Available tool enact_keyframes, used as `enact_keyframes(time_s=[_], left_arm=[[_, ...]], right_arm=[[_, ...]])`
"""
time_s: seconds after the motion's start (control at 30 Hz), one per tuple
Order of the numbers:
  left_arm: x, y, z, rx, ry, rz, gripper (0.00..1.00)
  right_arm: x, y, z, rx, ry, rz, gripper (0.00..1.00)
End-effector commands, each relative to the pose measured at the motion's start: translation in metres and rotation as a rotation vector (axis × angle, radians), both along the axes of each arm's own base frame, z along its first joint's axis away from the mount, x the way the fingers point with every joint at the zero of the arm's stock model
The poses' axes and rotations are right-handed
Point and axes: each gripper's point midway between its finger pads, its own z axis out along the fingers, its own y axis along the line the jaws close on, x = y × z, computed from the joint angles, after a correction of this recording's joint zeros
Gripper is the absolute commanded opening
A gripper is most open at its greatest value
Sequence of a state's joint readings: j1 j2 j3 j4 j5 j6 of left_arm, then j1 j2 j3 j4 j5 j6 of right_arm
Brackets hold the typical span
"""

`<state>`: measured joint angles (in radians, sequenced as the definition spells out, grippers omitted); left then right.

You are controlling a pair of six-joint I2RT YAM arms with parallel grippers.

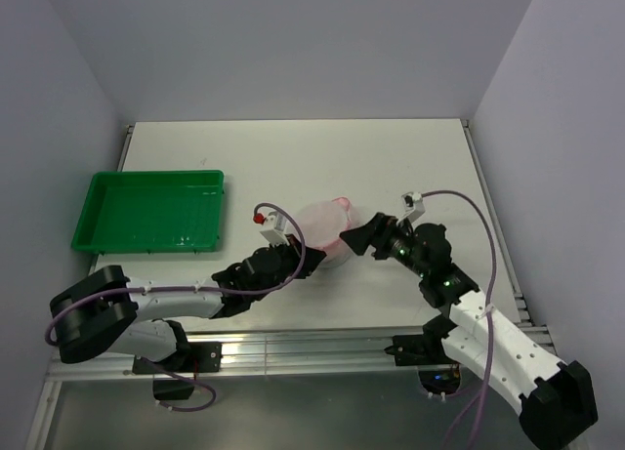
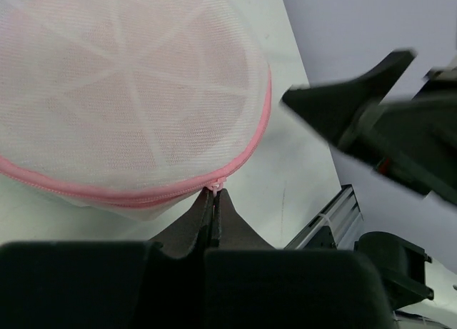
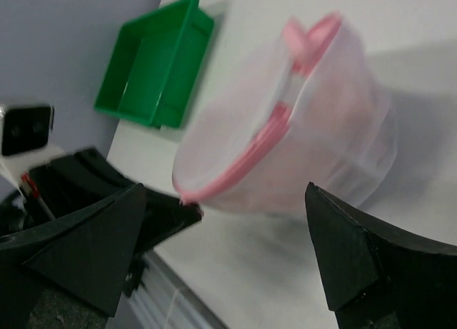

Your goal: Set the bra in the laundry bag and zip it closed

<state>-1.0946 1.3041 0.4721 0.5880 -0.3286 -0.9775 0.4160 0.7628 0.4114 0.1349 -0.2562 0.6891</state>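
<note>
The laundry bag (image 1: 322,225), white mesh with pink zipper trim, stands mid-table between the two arms. It fills the upper left of the left wrist view (image 2: 128,93) and the middle of the right wrist view (image 3: 307,129). My left gripper (image 2: 216,195) is shut on the small pale zipper pull (image 2: 216,182) at the bag's near rim (image 1: 309,255). Just off the bag's right side, my right gripper (image 1: 357,237) stands open with nothing between its fingers (image 3: 227,200). The bra is hidden; only a pinkish tint shows through the mesh.
A green plastic tray (image 1: 151,211) sits at the left of the table, also visible behind the bag (image 3: 153,68). The aluminium rail (image 1: 322,347) runs along the near table edge. Grey walls close in the back and sides.
</note>
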Motion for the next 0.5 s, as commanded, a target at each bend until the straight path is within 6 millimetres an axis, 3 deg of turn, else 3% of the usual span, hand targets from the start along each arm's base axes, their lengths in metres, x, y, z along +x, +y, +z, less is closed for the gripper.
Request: enact_keyframes(time_s=[0.0,0.07,0.17,0.3,0.33,0.37,0.43,0.47], left_arm=[[0.003,-0.021,0.039,-0.122,-0.057,-0.003,0.00],[0.000,-0.025,0.038,-0.134,-0.053,-0.012,0.00],[-0.002,-0.031,0.037,-0.116,-0.052,-0.029,0.00],[-0.010,-0.031,0.034,-0.115,-0.054,-0.028,0.00],[-0.012,-0.032,0.034,-0.116,-0.055,-0.035,0.00],[-0.012,-0.033,0.031,-0.099,-0.051,-0.042,0.00],[-0.015,-0.031,0.028,-0.080,-0.056,-0.047,0.00],[-0.015,-0.029,0.027,-0.081,-0.056,-0.040,0.00]], right_arm=[[-0.020,0.013,-0.013,0.082,0.051,0.011,0.99],[-0.032,0.027,-0.005,0.119,0.050,0.071,0.90],[-0.035,0.037,0.003,0.143,0.049,0.086,0.76],[-0.024,0.039,-0.007,0.121,0.083,0.055,0.58],[-0.022,0.040,-0.012,0.120,0.093,0.046,0.52],[-0.019,0.040,-0.009,0.137,0.085,0.037,0.38],[-0.013,0.041,-0.010,0.125,0.090,0.027,0.29],[-0.011,0.040,-0.011,0.113,0.093,0.017,0.19]])
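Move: The right hand, empty and wide open, goes for the laundry bag's pink zip edge, about 2 cm back, 5 to its left and 4 below. The left fingertips, already pinching that edge, are 4 cm back, 5 left and 4 below; the bag body is 3 cm ahead, 4 left and 8 lower, its pink tab 9 ahead, 1 left, 6 lower. From the left hand the grip spot is about 2 cm ahead, 1 right, level. Back and down at first, then left and further down, the right hand swings in beside the left fingertips, some 4 cm each way, tipping about 10 degrees nose-down as its wide-open fingers close nearly shut around the pink zip edge. The left keeps its pinch and carries its bit of edge about 3 cm right and slightly back to meet it. ##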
